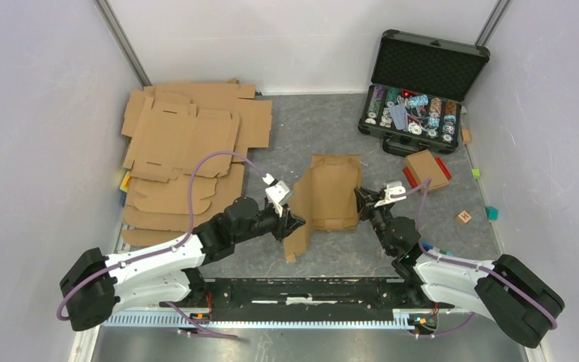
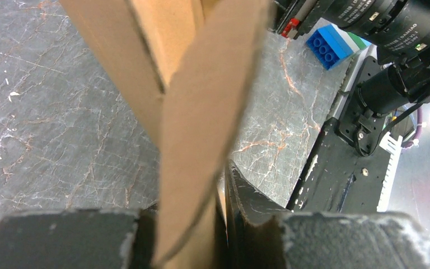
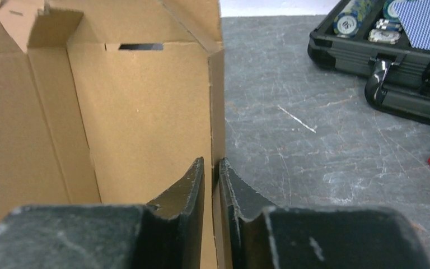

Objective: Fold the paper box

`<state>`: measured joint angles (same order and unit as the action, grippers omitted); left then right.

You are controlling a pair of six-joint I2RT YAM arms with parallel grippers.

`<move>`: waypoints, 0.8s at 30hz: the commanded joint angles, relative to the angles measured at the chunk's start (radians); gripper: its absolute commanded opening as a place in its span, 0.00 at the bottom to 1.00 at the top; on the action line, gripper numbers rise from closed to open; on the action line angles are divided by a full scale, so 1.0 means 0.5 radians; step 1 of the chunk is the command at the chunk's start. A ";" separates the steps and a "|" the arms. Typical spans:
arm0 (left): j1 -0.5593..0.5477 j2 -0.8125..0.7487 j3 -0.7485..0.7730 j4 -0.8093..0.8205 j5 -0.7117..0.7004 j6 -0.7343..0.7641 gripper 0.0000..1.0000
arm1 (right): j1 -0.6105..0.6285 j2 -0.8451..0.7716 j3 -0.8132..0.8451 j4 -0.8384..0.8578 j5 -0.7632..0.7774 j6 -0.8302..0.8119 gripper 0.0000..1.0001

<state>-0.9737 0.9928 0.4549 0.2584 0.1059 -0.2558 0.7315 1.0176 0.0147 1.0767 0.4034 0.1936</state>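
Note:
The paper box is a partly folded brown cardboard blank held up over the table's centre between both arms. My left gripper holds its left flap, which hangs down towards the front. In the left wrist view that doubled flap runs between the fingers, and my left gripper is shut on it. My right gripper is at the box's right side. The right wrist view shows the box's inside with a slot, and my right gripper is shut on the upright right wall.
A stack of flat cardboard blanks lies at the back left. An open black case of poker chips stands at the back right. A small brown box, a wooden cube and a teal block lie to the right.

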 commanded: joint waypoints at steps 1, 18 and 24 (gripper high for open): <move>-0.045 0.028 0.148 -0.078 -0.039 0.168 0.24 | 0.022 -0.042 -0.188 -0.263 -0.159 0.062 0.24; -0.214 0.119 0.250 -0.318 -0.483 0.309 0.23 | 0.022 -0.405 -0.060 -0.855 -0.453 -0.061 0.59; -0.284 0.064 0.166 -0.342 -0.694 0.309 0.22 | 0.021 -0.634 -0.043 -1.116 -0.410 -0.090 0.69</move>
<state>-1.0935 1.0454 0.5594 0.1104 -0.1440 -0.1501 0.7334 0.7578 0.0147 0.6243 0.2096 0.1661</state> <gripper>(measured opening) 0.231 0.673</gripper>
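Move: The right hand has the raised right wall of the box's tray between its fingers. Next comes the tray's near right corner, about 10 cm back, level sideways and some 7 cm lower. The tray's middle is about 5 cm to its left, level fore and aft, 6 cm down; the small brown box sits roughly 24 cm to its right and 7 cm ahead, 11 cm lower. From the left hand, which holds the box's upright left panel, that corner is about 18 cm right, 4 cm back, 8 cm below. The right hand backs off and sinks together along the tray's right wall towards its near corner, just under 4 cm each way and slightly left, turning some 10 degrees counter-clockwise and tipping down while its fingers spread from nearly shut to about two-thirds open, one inside over the tray and the other staying by the wall's outer face. The left hand stays almost in place, keeping the left panel's edge between its fingers, and rolls about 10 degrees so that its left side rises. ##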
